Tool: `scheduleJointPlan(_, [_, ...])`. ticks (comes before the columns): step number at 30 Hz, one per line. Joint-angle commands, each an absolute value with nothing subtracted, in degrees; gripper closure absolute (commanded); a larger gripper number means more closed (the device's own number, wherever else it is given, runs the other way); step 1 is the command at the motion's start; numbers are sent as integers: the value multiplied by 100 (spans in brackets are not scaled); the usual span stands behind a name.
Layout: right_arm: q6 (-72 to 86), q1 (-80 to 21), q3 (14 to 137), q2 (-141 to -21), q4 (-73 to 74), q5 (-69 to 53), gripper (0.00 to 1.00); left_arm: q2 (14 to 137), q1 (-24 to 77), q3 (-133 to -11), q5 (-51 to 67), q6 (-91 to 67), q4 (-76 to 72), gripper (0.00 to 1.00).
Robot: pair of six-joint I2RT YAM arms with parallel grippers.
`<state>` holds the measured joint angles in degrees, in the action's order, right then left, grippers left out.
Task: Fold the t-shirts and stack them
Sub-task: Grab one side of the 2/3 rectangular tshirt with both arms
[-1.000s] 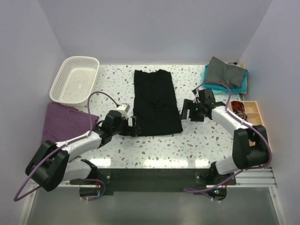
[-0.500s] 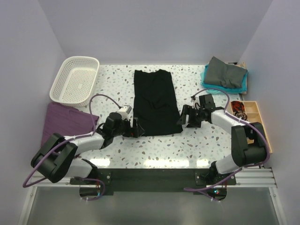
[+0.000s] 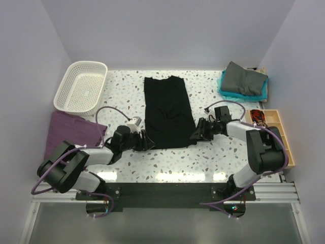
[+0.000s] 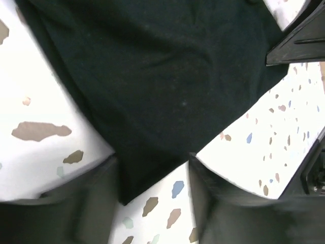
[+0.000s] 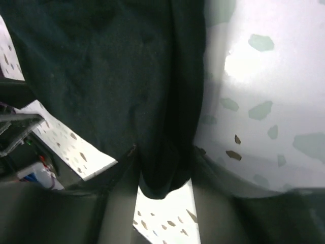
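Observation:
A long black t-shirt (image 3: 167,109) lies folded lengthwise in the middle of the table. My left gripper (image 3: 146,141) is low at its near left corner. In the left wrist view that corner (image 4: 132,173) pokes in between the open fingers of my left gripper (image 4: 152,170), with bare table beside it. My right gripper (image 3: 195,134) is at the near right corner. There the cloth edge (image 5: 165,168) fills most of the gap of my right gripper (image 5: 163,162), whose jaws stand apart. A dark grey t-shirt (image 3: 245,79) lies folded on a teal one (image 3: 260,92) at the back right.
A white lattice basket (image 3: 84,64) stands at the back left. A purple cloth (image 3: 71,132) lies in front of it. A wooden compartment tray (image 3: 274,122) sits along the right edge, close to the right arm.
Both grippers have moved in to the black t-shirt's near corners and dropped low. Their jaws have narrowed around the cloth.

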<state>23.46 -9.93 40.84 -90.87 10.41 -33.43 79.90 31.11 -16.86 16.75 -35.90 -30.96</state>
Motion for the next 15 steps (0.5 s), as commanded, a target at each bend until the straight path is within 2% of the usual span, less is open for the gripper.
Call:
scheduleJointPlan(1, [2347,-1019,3876,-9299,914,-3419,79,8314,3103,-1626,1863,-3718,-2909,56])
scheduleJointPlan(2, [2338,-1020,3867,-9281,897,-3410,86,8349,3103,-1678,1863,-3709,-2892,62])
scheduleJointPlan(3, [2338,-1020,3858,-9264,879,-3428,96,8393,3103,-1705,1855,-3700,-2857,74])
scheduleJointPlan(7, [2250,-1011,3806,-8975,949,-3506,100,8394,3103,-1898,1837,-3586,-2559,99])
scheduleJointPlan(15, [2118,-1055,3455,-8078,1598,-3498,100,7472,3138,-1908,1775,-3559,-1407,100])
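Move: The folded black t-shirt's near left corner lies between the left hand's open fingers, about 2 cm below and 1 cm back, and its near right corner sits likewise in the right hand's jaws, about 1 cm below and 1 cm back. The shirt's middle is some 15 cm ahead and 10 cm right of the left hand; the purple cloth is about 34 cm left and 6 cm ahead of that hand. From the right hand, the grey-and-teal stack is roughly 27 cm ahead and 21 cm right, the wooden tray 33 cm right and level. Both hands sink about 1 cm, easing slightly back, while their part-open fingers close fully and pinch the two near corners of the black t-shirt. With the cloth gripped, they start pulling it back towards the base, the right leading with some 1.5 cm back while rising about 1 cm, the left following late with just under 1 cm back and hardly any rise. ##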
